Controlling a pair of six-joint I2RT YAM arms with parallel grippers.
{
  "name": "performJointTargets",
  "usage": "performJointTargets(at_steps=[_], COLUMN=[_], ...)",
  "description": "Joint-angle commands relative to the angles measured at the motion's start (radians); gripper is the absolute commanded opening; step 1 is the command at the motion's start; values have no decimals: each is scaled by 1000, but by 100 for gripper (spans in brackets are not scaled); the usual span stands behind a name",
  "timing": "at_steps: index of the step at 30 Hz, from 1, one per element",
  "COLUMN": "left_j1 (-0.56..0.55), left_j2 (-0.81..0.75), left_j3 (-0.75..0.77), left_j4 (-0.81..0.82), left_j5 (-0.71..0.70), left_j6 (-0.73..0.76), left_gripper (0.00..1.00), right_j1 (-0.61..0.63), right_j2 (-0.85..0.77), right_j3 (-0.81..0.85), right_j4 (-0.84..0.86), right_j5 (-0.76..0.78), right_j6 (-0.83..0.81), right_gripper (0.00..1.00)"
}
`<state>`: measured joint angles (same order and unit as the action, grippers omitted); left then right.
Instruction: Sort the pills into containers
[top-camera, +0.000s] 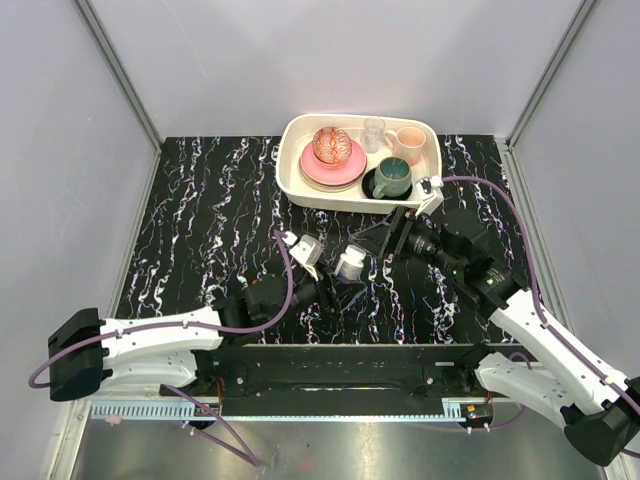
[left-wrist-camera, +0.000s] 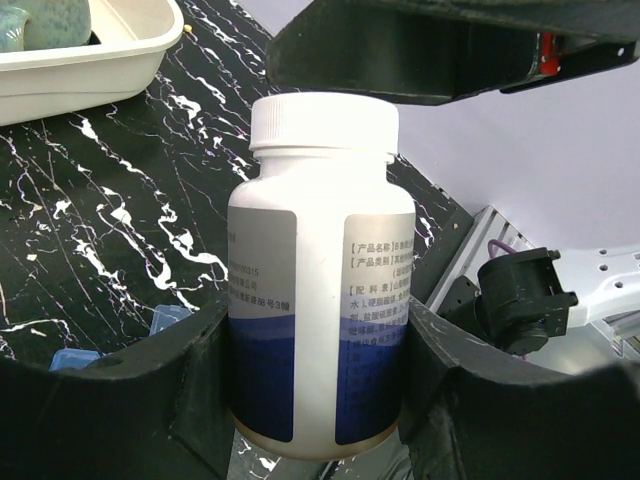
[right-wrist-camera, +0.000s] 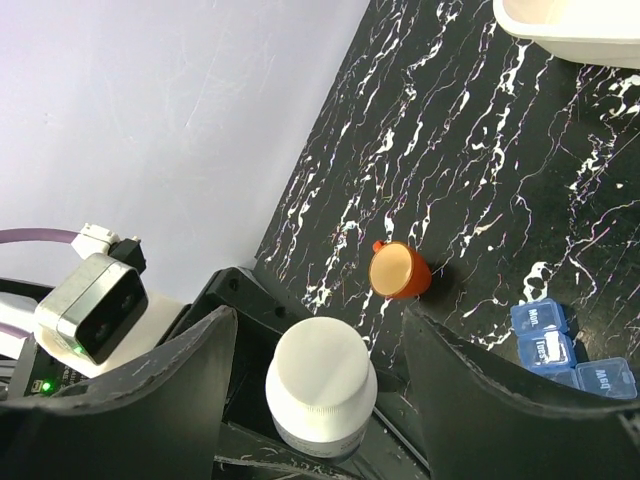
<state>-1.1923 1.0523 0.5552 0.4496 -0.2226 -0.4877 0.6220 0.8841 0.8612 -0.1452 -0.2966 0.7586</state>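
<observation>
A white pill bottle (left-wrist-camera: 320, 280) with a blue-banded label and a white screw cap (right-wrist-camera: 322, 375) stands upright between my left gripper's (left-wrist-camera: 318, 360) fingers, which are shut on its lower body. My right gripper (right-wrist-camera: 318, 330) hangs open over the cap, one finger on each side, with a gap to both. From above, the bottle (top-camera: 350, 262) sits mid-table between the two grippers. A small orange cup (right-wrist-camera: 400, 270) lies on the black marbled table beyond the bottle. The blue translucent pill box (right-wrist-camera: 560, 345) lies to its right and also shows behind my left finger (left-wrist-camera: 75, 358). No loose pills show.
A white tray (top-camera: 290, 170) at the back holds a teal mug (top-camera: 392, 177), a pink cup (top-camera: 408, 143), a clear glass (top-camera: 374, 133) and a pink plate (top-camera: 333, 168) with a patterned bowl on it. Grey walls close in the table on three sides.
</observation>
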Motion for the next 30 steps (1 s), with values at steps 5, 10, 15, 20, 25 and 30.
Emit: performJointTargets(at_steps=[5,10,15,20,25,30], left_j1=[-9,-7,-10,-13,-13,-13], left_j2=[6,18,31,25,5,2], left_j3=[64,83,88,77,23,-35], left_j4=[77,75,77,92,205,345], left_j5=[-66,-73,-64,-57,63,277], left_j6=[-23,-20,-25,-34,-51,-58], left_gripper=[0,0,0,0,0,0], right_j1=[38,59,73,76,76,74], right_j2=[4,15,13,7,-20,-42], right_j3=[-16,-25,-28,-36,-89,-99], right_j4=[55,55,65,79,217,285], right_j5=[47,79,93,74,-97,-286], right_j6=[18,27,28,5,-45,-140], right_gripper=[71,66,51,22,0,0])
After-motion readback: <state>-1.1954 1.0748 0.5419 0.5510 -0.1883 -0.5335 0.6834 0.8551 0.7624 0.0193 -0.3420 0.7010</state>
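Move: Just beneath the right hand's open fingers, about 1 cm to the left, 1 cm back and 1 cm lower, is the white cap of the pill bottle; the pill box lies on the table about 7 cm ahead, 1 cm left and 26 cm below, the orange mug some 16 cm left of the box and level with it. The left hand already holds the bottle's body, the cap about 5 cm above that hand, 2 cm ahead and 1 cm right. Sinking and drifting left some 1.5 cm each, the right hand brings its spread fingers around the cap, then closes and pinches it from both sides. Keeping that grip, it draws back about 1.5 cm and up 1 cm, fingertips tipping up and swinging counter-clockwise a little, under 10 degrees in all. The left hand keeps its hold on the body and ends about 1 cm higher, also easing back after first creeping forward. ##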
